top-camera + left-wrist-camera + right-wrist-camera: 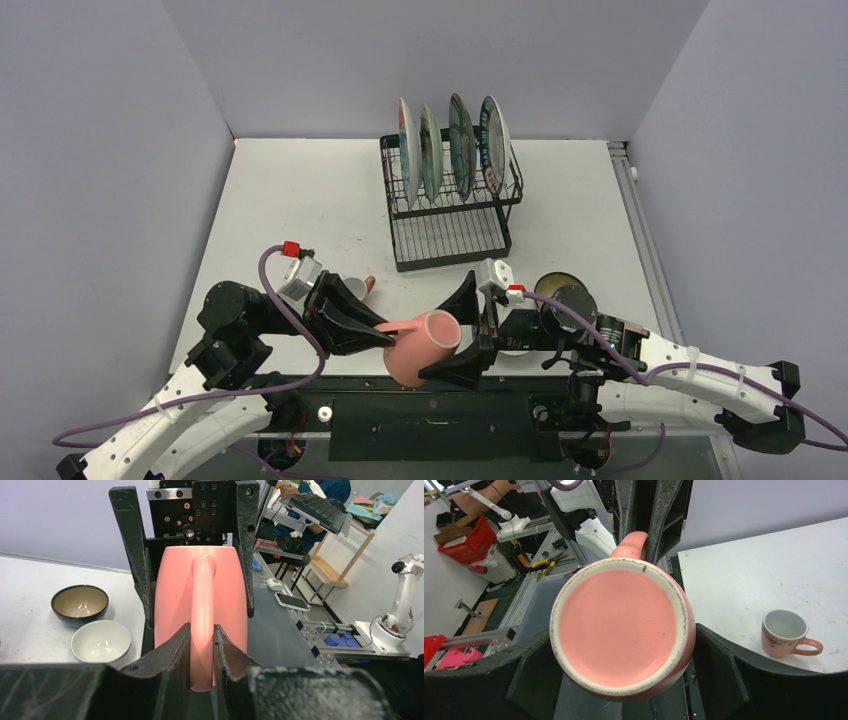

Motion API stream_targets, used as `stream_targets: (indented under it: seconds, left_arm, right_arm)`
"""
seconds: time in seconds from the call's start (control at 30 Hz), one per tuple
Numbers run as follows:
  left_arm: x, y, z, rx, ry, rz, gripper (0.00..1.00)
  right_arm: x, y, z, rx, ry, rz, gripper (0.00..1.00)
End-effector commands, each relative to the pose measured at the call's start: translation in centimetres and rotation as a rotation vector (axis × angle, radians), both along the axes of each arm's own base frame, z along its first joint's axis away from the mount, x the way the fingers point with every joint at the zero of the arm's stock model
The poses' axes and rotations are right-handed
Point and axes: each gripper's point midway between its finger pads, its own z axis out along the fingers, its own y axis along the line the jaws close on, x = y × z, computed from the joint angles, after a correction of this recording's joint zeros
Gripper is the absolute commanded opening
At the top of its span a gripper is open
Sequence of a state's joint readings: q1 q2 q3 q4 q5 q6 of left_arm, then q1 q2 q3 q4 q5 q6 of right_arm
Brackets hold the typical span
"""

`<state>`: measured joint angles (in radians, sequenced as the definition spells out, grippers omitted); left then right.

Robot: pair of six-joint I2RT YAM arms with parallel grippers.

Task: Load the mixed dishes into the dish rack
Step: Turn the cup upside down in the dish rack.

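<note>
A large pink mug [425, 345] [172, 595] hangs sideways over the table's near edge, between both arms. My left gripper [385, 330] [202, 630] is shut on its handle. My right gripper [432, 347] [621, 645] has a finger pressed on each side of the mug's body, and the mug's base [621, 625] faces its camera. A smaller pink mug [350, 290] [785, 632] stands upright on the table behind the left gripper. The black wire dish rack [450, 240] holds several plates [460, 140] upright in its top slots. A white bowl [100, 640] and a dark bowl [79, 602] [560, 290] sit by the right arm.
The rack's lower tray [450, 250] faces the arms. Grey walls close in the table on the left, back and right. A dark metal bar [430, 410] runs along the near edge under the held mug.
</note>
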<state>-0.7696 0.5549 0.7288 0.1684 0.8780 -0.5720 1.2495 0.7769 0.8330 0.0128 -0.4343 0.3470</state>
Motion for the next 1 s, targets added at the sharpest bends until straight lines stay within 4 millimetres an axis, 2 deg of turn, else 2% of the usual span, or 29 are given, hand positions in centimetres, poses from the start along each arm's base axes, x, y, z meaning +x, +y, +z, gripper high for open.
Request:
stream_targets:
  seconds: [0.0,0.3,0.5,0.73,0.97]
  left_arm:
    - [0.2,0.5,2.1,-0.069,-0.07,0.048,0.2]
    - [0.4,0.8,1.5,-0.043,-0.081,0.081,0.51]
    - [1.6,1.1,0.9,-0.007,-0.084,0.161,0.66]
    - [3.3,1.5,0.1,0.034,-0.084,0.275,0.77]
    - [4.2,1.4,-1.5,0.089,-0.06,0.308,0.79]
  right_arm:
    - [0.8,-0.9,2.1,0.064,-0.031,-0.066,0.0]
    - [2.5,-2.0,1.6,0.04,-0.035,-0.159,0.0]
    - [3.6,-2.9,1.1,0.011,-0.035,-0.219,0.0]
    - [5.4,-3.6,-0.9,-0.07,-0.031,-0.316,0.0]
    - [8.7,-4.4,-3.0,-0.183,-0.03,-0.484,0.0]
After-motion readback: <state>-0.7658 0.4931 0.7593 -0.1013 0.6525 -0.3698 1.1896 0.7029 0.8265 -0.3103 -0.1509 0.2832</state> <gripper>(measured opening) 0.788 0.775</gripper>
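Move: Some 38 cm ahead of the right hand, about 5 cm to its right and 30 cm below, is the front tray of the dish rack, where the cup in its fingers is bound. The white bowl stands roughly 13 cm ahead and 18 cm right of that hand, the small cup 19 cm ahead and 15 cm left, both on the table. The left hand has the pink cup about 7 cm to its right and 2 cm back, with the small cup some 19 cm ahead and 9 cm left of this hand. Opening wide, the left fingers let go of the pink cup's handle, and that hand drifts about 3.5 cm forward and a little down. The right hand keeps its grip round the upside-down cup's body and takes it forward and down, about 6 cm each, and some 3 cm right, gathering speed towards the rack, fingers dipping and swinging forward clockwise by nearly 20 degrees. ##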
